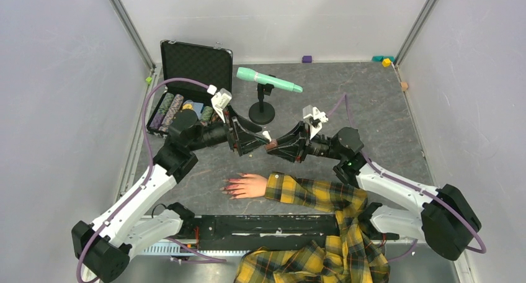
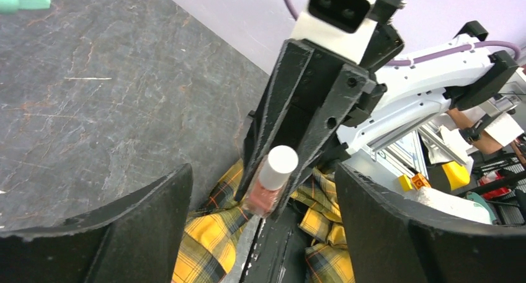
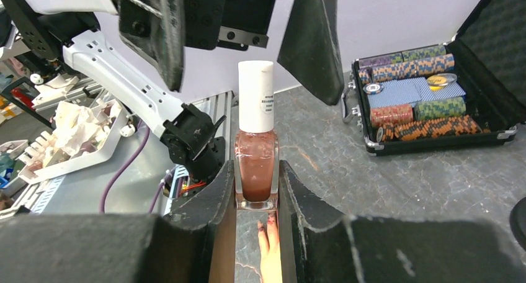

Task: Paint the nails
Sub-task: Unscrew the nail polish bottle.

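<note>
A pale mannequin hand [image 1: 251, 185] lies palm down near the table's front edge, in a yellow plaid sleeve [image 1: 313, 194]. Its glossy red-pink nails [image 1: 228, 187] point left; some nails [image 3: 268, 228] also show far below the right fingers. My right gripper [image 1: 273, 148] is shut on the glass body of a brownish-pink polish bottle [image 3: 256, 165], held in the air above the hand. The bottle's white cap [image 3: 256, 97] points at my left gripper [image 1: 259, 140]. That left gripper [image 2: 263, 171] is open, one finger on each side of the cap [image 2: 279, 162], not touching it.
An open black case [image 1: 189, 103] of poker chips sits at the back left. A mint microphone [image 1: 268, 79] stands on a black round-based stand [image 1: 262, 114] behind the grippers. Small coloured blocks [image 1: 386, 61] lie along the far edge. A black rail [image 1: 260, 224] runs along the near edge.
</note>
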Available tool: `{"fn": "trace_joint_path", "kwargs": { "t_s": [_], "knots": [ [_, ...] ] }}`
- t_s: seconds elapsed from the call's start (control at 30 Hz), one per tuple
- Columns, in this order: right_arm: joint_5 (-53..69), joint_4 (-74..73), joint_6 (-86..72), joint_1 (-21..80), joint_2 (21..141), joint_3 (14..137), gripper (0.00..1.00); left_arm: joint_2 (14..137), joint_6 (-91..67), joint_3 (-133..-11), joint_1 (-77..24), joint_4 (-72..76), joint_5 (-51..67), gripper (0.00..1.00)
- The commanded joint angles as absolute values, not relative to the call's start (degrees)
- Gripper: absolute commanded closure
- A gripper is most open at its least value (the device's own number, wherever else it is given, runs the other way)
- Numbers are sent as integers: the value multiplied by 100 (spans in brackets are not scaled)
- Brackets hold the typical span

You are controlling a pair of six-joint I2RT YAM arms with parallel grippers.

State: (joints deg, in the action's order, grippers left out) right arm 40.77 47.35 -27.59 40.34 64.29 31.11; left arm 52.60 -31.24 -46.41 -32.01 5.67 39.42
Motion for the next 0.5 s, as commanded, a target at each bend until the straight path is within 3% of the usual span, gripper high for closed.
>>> {"fn": "trace_joint_path", "kwargs": {
  "t_s": [0.0, 0.17, 0.47],
  "knots": [
    [4226, 5165, -2977, 4016, 6569, 3313, 100, 5228, -3352, -4641, -3237, 1063, 4298, 17],
    [4228, 5212, -3056, 4017, 6651, 3340, 100, 5254, -3354, -4641, -3235, 1061, 4331, 29],
    [4210, 5213, -3102, 4017, 6670, 3357, 100, 5338, -3390, -4655, -3296, 1063, 4377, 35]
  ]
}}
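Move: Just off the left fingertips stands the nail polish bottle's white cap, roughly 1 cm to the right, 1 cm back and about level with the left hand. From the right hand, which already pinches the glass body, the cap is some 2 cm ahead, 2 cm left and 3 cm up. Counted from the left hand, the fake hand lies about 8 cm back, 6 cm left and 20 cm below; the microphone stand is some 18 cm ahead, straight out, 12 cm lower. Closing its wide-open fingers by about a third around the cap without yet gripping it, the left hand eases roughly 1 cm back, with a slight rise and drift right, to bring the cap midway between them. The right hand keeps its hold on the bottle's glass body, sinking barely 1 cm and then steadying. ##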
